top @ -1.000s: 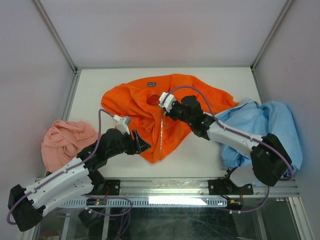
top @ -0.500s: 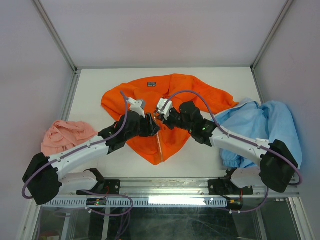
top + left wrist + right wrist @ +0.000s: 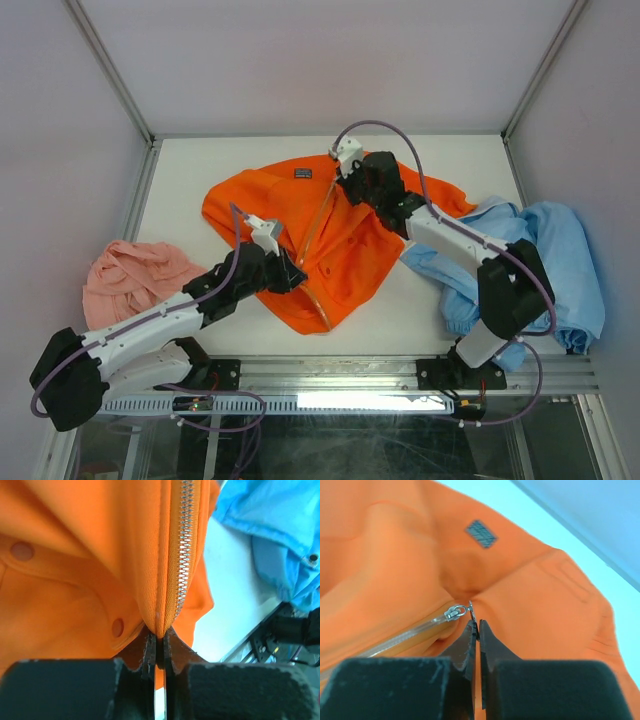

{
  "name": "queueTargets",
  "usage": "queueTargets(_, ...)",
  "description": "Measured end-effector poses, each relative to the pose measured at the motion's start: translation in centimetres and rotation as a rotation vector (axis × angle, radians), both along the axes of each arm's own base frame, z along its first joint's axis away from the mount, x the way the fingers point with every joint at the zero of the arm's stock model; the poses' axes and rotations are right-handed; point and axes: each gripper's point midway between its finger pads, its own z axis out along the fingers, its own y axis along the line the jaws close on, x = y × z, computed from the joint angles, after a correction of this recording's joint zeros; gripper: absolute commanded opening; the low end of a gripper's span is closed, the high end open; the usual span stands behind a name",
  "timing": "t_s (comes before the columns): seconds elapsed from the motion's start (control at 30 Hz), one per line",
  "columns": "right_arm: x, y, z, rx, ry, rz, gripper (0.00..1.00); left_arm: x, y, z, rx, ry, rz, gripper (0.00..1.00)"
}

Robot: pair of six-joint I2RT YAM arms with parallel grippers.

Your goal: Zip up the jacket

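Observation:
The orange jacket lies spread across the middle of the table, its dark label at the collar. My left gripper is shut on the jacket's lower front, pinching the fabric beside the zipper teeth. My right gripper is shut on the zipper pull tab near the collar, with the silver slider just left of the fingertips. The closed zipper runs taut between both grippers. The label also shows in the right wrist view.
A light blue garment is heaped at the right, partly under the right arm, and shows in the left wrist view. A salmon-pink cloth lies at the left edge. The table's front rail runs below the jacket.
My right gripper has travelled with the zipper pull from the jacket's middle up to the collar. My left gripper has drawn back down toward the hem, holding the fabric taut.

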Motion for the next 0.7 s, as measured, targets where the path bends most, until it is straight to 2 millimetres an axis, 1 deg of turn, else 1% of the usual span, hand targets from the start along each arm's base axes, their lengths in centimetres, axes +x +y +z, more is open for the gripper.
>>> queueTargets(0.03, 1.8, -0.9, -0.1, 0.0, 0.004, -0.049, 0.0, -0.6, 0.3, -0.7, 0.004, 0.018, -0.005, 0.0)
queueTargets(0.13, 6.0, -3.3, -0.7, -0.001, 0.025, -0.153, 0.0, -1.9, 1.4, -2.3, 0.013, 0.067, 0.005, 0.0)
queueTargets(0.23, 9.4, -5.7, -0.9, 0.007, 0.031, -0.242, 0.0, -2.6, 2.6, -2.5, 0.014, 0.092, 0.046, 0.0)
queueTargets(0.27, 10.5, -6.5, -1.0, 0.022, 0.055, -0.257, 0.0, -2.4, 3.0, -2.0, 0.003, 0.08, 0.072, 0.0)
queueTargets(0.33, 11.2, -7.1, -1.3, 0.042, 0.104, -0.259, 0.0, -1.5, 3.5, -0.5, -0.038, 0.038, 0.128, 0.0)
queueTargets(0.43, 11.7, -6.9, -0.9, 0.087, 0.155, -0.233, 0.0, -0.9, 4.2, 0.8, -0.068, 0.006, 0.183, 0.0)
queueTargets(0.6, 11.0, -6.9, -0.1, 0.145, 0.204, -0.164, 0.0, -0.5, 5.4, 0.2, -0.034, 0.016, 0.252, 0.01)
queueTargets(0.67, 10.3, -7.6, -0.1, 0.161, 0.22, -0.154, 0.0, -0.2, 5.6, 0.1, -0.006, 0.024, 0.274, 0.13)
queueTargets(0.7, 9.9, -8.1, -0.2, 0.163, 0.224, -0.161, 0.02, 0.0, 5.7, 0.1, 0.009, 0.028, 0.28, 0.16)
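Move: My right hand has the pull of the slider pinched, the slider about 2 cm to its left and level. The jacket's far edge, where I'm taking it, lies some 9 cm ahead and 8 to the right, 13 lower; the dark label is about 5 ahead and 9 left. From my left hand, shut on the zip band, the slider is roughly 26 cm ahead and 9 right, the band's hem end about 12 back and 6 right. Keeping the pull pinched, I sweep my right hand quickly forward and to the right, about 10 cm forward and 8 across, drawing the slider towards the jacket's far edge; at full reach it eases back a little, fingers tipping down. My left hand keeps its pinch on the band, dips briefly back and down, then swings about 6 cm left, turning some 15 degrees counter-clockwise against the pull. ##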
